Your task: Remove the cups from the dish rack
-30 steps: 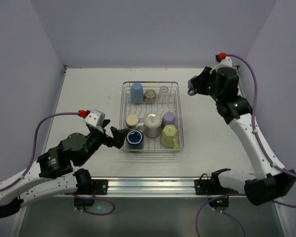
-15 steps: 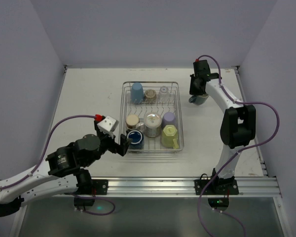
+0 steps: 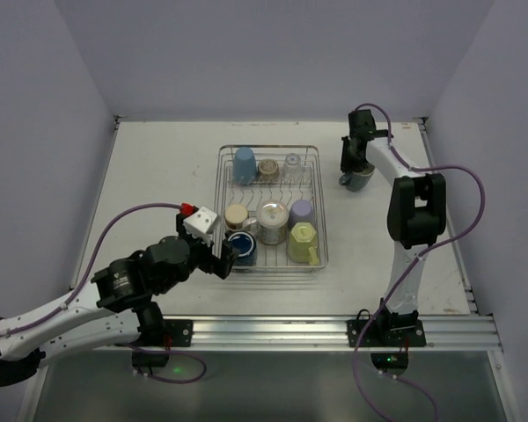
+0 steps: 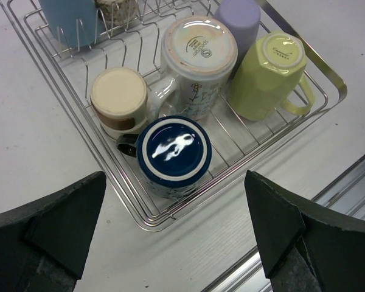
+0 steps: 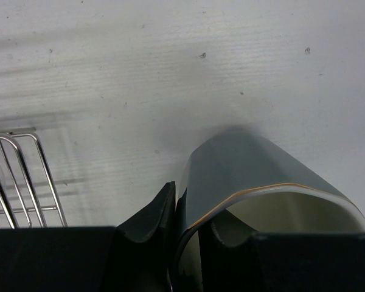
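Observation:
The dish rack (image 3: 268,148) stands mid-table with several upside-down cups: light blue (image 3: 244,164), clear (image 3: 292,162), beige (image 3: 237,215), white (image 3: 272,221), lavender (image 3: 301,211), yellow-green (image 3: 303,242) and dark blue (image 3: 241,248). My left gripper (image 3: 224,259) is open and empty at the rack's near left corner. In the left wrist view (image 4: 173,243) its fingers straddle the dark blue cup (image 4: 173,155) from above. My right gripper (image 3: 354,165) is shut on the wall of a grey-teal cup (image 5: 255,176), right of the rack, low over the table.
A brown-beige cup (image 3: 267,167) sits among the prongs at the rack's back. The rack's wire rim (image 4: 328,73) runs under my left gripper. The rack's corner (image 5: 24,176) shows left of the grey-teal cup. The table's metal front rail (image 3: 264,330) is near.
My right arm has swung and brought the grey-teal cup down beside the rack's right side. My left gripper has come down over the dark blue cup.

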Tool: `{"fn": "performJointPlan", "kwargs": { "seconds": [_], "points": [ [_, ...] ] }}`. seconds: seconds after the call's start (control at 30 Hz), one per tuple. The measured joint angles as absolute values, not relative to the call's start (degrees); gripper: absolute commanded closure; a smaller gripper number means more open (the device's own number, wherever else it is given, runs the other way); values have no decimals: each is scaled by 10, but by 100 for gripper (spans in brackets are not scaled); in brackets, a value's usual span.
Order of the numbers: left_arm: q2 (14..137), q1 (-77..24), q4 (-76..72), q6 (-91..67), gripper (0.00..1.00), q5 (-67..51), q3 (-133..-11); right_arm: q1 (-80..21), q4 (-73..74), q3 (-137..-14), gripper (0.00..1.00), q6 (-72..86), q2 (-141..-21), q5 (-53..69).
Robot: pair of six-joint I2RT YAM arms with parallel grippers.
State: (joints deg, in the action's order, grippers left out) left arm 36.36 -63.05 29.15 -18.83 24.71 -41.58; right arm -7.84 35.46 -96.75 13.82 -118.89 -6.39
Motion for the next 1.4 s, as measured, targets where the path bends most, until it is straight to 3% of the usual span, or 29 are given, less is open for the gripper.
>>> {"fn": "performJointPlan", "kwargs": {
  "seconds": [0.07,0.1,0.23,0.37,0.67,0.87,1.13,1.4],
  "points": [
    [371,-629,291,-188,0,244,-416,-77,354,-967,86,138,-1189,-62],
    [375,-628,291,-188,0,243,-416,-77,354,-967,74,138,-1189,-63],
    [390,-627,290,-189,0,239,-416,-76,356,-972,49,138,-1189,-64],
    [416,-627,289,-191,0,220,-430,-75,358,-975,32,139,-1177,-64],
    [518,-629,220,-227,0,161,-462,-75,350,-936,16,146,-1035,-53],
    [602,-642,147,-286,0,146,-476,-75,292,-802,12,176,-861,0],
    [714,-689,61,-382,0,253,-509,-77,199,-566,10,238,-639,94],
    [827,-717,43,-431,0,353,-562,-82,174,-493,4,273,-488,144]
  ]
}}
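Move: The left hand is open and empty. The green cup lies about 11 cm ahead, 22 cm to the right and 17 cm below it; about as low, the blue cup is some 9 cm ahead and 4 right, the purple cup 20 ahead and 22 right. The right hand holds the grey-blue mug by its wall, the mug's middle about 4 cm right and 3 below; the clear glass is about 4 cm ahead and 20 left. The right fingers open and let go of the grey-blue mug at the table, then the hand rises and draws back towards the base, ending some 20 cm back, about as far up and a little left, with its fingers tilting up to point more forward. Meanwhile the left hand, fingers wide open throughout, sweeps about 18 cm to the right over the front of the rack, past the blue cup towards the green cup, with a late reach of some 4 cm forward and about as much down, its fingertips dipping slightly. ##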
